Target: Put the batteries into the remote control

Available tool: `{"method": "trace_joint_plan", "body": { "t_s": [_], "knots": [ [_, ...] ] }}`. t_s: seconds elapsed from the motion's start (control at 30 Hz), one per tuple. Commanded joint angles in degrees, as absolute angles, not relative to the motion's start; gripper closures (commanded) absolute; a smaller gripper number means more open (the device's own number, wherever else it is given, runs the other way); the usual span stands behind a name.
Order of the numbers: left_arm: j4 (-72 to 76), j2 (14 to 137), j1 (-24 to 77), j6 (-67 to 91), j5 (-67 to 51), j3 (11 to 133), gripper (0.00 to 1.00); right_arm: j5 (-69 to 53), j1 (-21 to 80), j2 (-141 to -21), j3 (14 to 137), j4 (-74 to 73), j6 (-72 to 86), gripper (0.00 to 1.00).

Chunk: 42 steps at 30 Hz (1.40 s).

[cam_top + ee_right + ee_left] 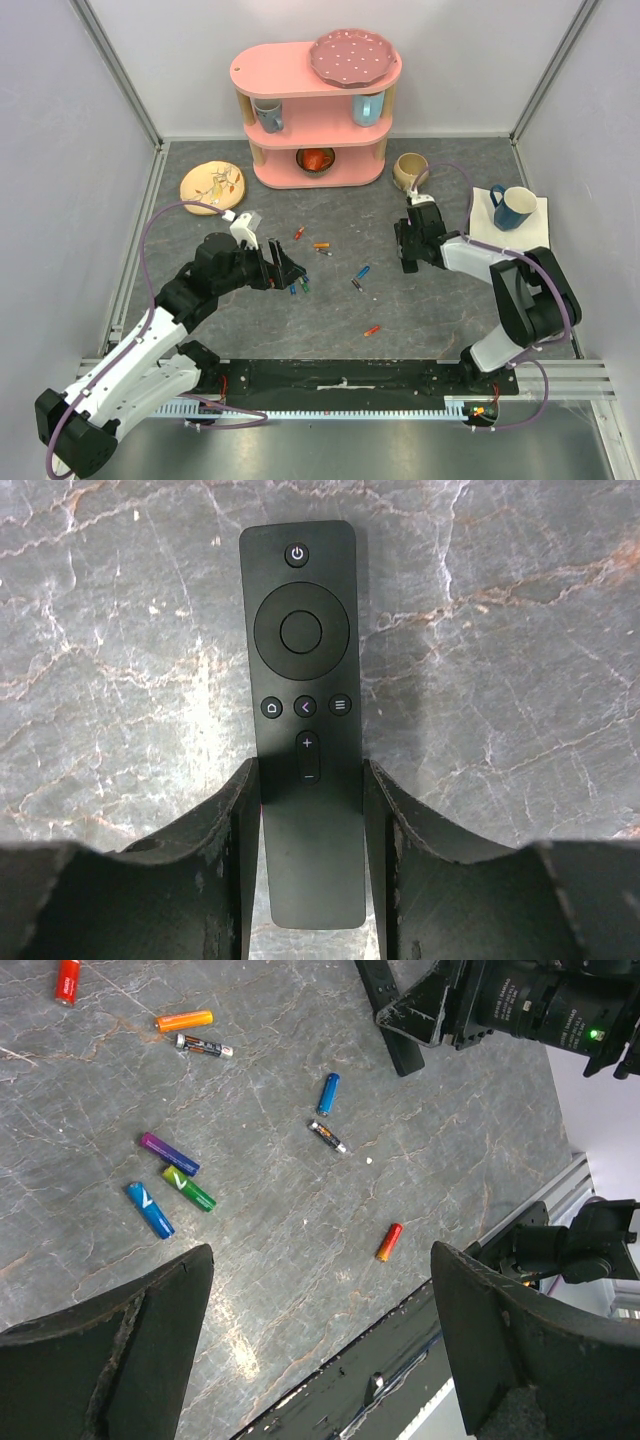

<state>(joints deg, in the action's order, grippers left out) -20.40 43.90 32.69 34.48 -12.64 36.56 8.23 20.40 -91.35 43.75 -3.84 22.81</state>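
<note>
The remote control (305,680) lies button side up on the grey table, a slim black bar. My right gripper (311,770) straddles its lower half with both fingers against its long sides. From above, the right gripper (408,258) covers the remote. Several batteries lie scattered mid-table: red (67,980), orange (184,1021), blue (328,1093), purple (168,1153), green (189,1188), another blue (150,1209) and a red-orange one (389,1242). My left gripper (320,1360) hangs open above the table, beside the purple, green and blue batteries, with nothing between its fingers.
A pink shelf (315,110) with a pink plate, mugs and a red bowl stands at the back. A yellow plate (212,186) lies at the back left, a beige mug (410,170) at the back right. A blue mug (513,207) stands on a white napkin (540,232).
</note>
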Motion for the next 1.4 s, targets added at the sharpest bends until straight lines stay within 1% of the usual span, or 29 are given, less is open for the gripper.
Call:
{"method": "trace_joint_plan", "body": {
  "t_s": [0.0,0.1,0.2,0.23,0.3,0.37,0.47,0.5,0.53,0.6,0.63,0.73,0.93,1.13,1.27,1.37],
  "knots": [
    [-18.28,44.47,32.52,35.07,-13.54,36.91,0.06,5.62,21.09,-88.34,41.31,-8.61,24.69,0.76],
    [-18.81,44.65,32.52,34.72,-12.57,37.61,0.06,10.36,24.60,-83.07,42.27,-11.68,25.92,0.76],
    [-19.60,44.82,32.52,34.28,-10.82,38.49,0.06,15.02,30.22,-76.40,43.94,-15.02,28.91,0.78],
    [-19.77,44.74,32.52,34.28,-9.51,38.58,0.06,16.07,33.28,-75.42,44.29,-15.73,31.18,0.78],
    [-20.21,44.56,32.52,34.37,-8.36,38.94,0.06,18.01,36.11,-74.01,45.61,-17.22,33.91,0.80],
    [-20.39,44.04,32.52,34.98,-6.42,38.85,0.06,18.19,40.06,-72.60,46.05,-17.14,38.90,0.86],
    [-22.75,42.89,32.52,36.99,-0.73,38.67,0.06,21.26,46.30,-72.95,46.58,-16.53,46.63,0.90],
    [-23.89,42.54,32.52,38.57,1.73,38.58,0.06,22.14,47.97,-74.08,47.02,-16.61,48.24,0.92],
    [-24.78,42.28,32.52,39.19,5.33,38.58,0.06,24.67,51.73,-74.87,47.54,-16.61,49.73,0.95],
    [-27.33,41.66,32.52,40.60,8.07,38.67,0.06,27.23,55.09,-77.85,49.83,-16.87,53.85,0.99],
    [-27.94,41.40,32.52,41.13,10.44,38.58,0.06,30.64,58.15,-78.92,50.79,-17.22,55.79,0.99],
    [-30.84,39.82,32.52,43.41,14.92,38.50,0.06,34.09,62.47,-83.92,54.40,-19.15,61.77,1.00],
    [-33.05,35.60,32.52,46.32,18.62,37.35,0.06,35.86,65.30,-89.38,56.25,-20.30,73.72,1.00],
    [-33.84,33.05,32.52,47.99,20.13,35.95,0.06,37.70,67.41,-92.98,58.18,-24.25,78.05,1.00],
    [-33.75,33.57,32.52,48.43,19.78,35.51,0.06,37.62,68.03,-96.06,59.77,-27.77,79.71,1.00],
    [-33.40,34.54,32.52,47.99,18.55,35.94,0.08,37.18,68.20,-97.38,59.42,-28.21,79.89,0.95]
  ]
}}
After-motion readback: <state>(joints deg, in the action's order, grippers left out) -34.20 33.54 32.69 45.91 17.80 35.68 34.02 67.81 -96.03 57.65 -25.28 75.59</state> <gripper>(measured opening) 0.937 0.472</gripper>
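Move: The right fingers already grip the remote control on its lower half, about 1 cm above the table, with its middle some 3 cm ahead of them. It is bound for the clear table just short of the green battery, which lies about 27 cm left and 9 cm back. On the way are the black battery, roughly 13 cm left and 8 back, and the lone blue one, 12 left and 5 back. From the left hand the green battery is about 4 cm ahead, 4 to the right and 17 below. Keeping its pinch on the remote, the right hand lifts it about 9 cm while swinging left and back over the black and lone blue batteries, some 20 cm left and 14 cm back in all, then sinks about 6 cm beside the green battery, ending with the left side tipped up roughly 10 degrees. Meanwhile the empty left hand draws about 9 cm left, away from the incoming remote, turning some 30 degrees counter-clockwise with its fingers still wide open. ##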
